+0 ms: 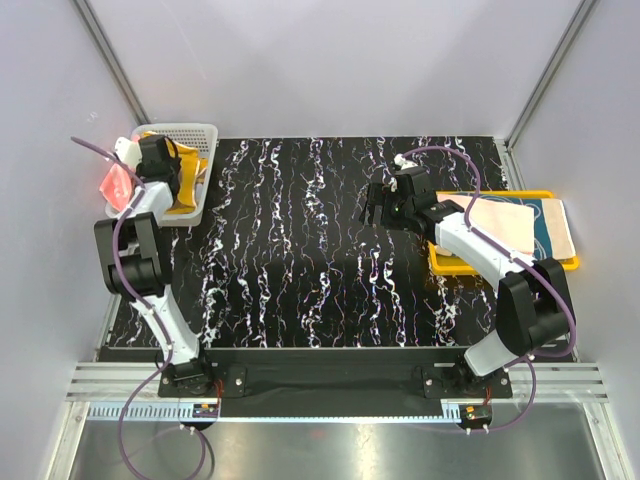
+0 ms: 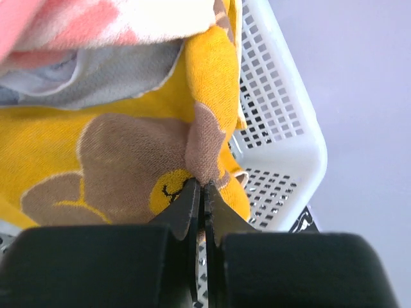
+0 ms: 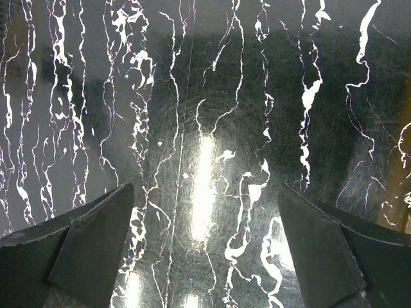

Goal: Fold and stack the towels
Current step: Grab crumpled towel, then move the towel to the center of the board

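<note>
An orange-yellow towel with a brown bear [image 2: 96, 147] lies in the white mesh basket [image 2: 282, 115]. My left gripper [image 2: 201, 184] is shut on a raised brown fold of it. From above, the left gripper [image 1: 165, 165] sits inside the basket [image 1: 185, 130] on that towel [image 1: 192, 178]. A coral pink towel [image 1: 114, 185] hangs over the basket's left side, and the left wrist view also shows this pink towel [image 2: 70, 25] above a pale cloth [image 2: 109, 77]. A pale peach towel [image 1: 500, 225] lies folded on a teal-and-cream one [image 1: 553, 228]. My right gripper [image 1: 378, 205] [image 3: 205, 186] hangs open over bare table.
The folded towels rest in a yellow tray [image 1: 540, 264] at the right edge of the black marbled table [image 1: 300, 250]. Grey walls close in the back and both sides. The basket stands in the far left corner.
</note>
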Robot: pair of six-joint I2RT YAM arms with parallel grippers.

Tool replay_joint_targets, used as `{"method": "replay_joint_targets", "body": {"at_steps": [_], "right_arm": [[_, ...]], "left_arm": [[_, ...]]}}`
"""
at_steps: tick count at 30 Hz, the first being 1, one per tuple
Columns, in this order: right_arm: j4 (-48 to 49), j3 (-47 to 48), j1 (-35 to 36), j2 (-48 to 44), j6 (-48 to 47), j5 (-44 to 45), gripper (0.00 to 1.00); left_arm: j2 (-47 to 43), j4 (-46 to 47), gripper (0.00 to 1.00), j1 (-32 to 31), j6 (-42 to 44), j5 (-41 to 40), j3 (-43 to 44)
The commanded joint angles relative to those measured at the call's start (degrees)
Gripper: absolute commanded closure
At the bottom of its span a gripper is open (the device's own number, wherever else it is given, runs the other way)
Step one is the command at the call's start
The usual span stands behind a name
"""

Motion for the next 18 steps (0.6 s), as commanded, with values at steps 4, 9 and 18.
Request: {"method": "replay_joint_targets", "body": {"at_steps": [4, 9, 18], "right_arm": [[1.92, 2.48, 0.56, -0.24, -0.79, -1.28, 0.0], [2.1, 2.48, 0.64, -0.07, -0.97, -1.19, 0.0], [2.45, 2.66, 0.56, -0.68, -1.67, -0.05, 0.0]], "left_arm": [[-8.66, 11.42, 1.0, -2.4, 0.84, 0.42, -8.03], [-14.73, 14.94, 1.0, -4.95, 1.89, 1.03, -14.09], [-28.0, 12.4, 1.0, -15.23, 7.08, -1.07, -18.41]]}}
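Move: Across to the right of the left hand, which already pinches the yellow towel over the white basket, the clear middle of the table lies about 40 cm right, 25 cm back and 15 cm lower. The basket's middle is some 5 cm left, 6 cm back and 10 cm below, the pink towel roughly 17 cm left and 9 cm back. From the idle right hand, that clear table is about 12 cm left, 10 cm back and 15 cm down. Hauling the yellow towel out of the basket in its shut fingers, the left hand swings about 12 cm right towards the open table and draws back some 5 cm. It starts nearly level, then climbs roughly 8 cm while speeding up, the fingers tipping upward and turning some 15 degrees clockwise. ##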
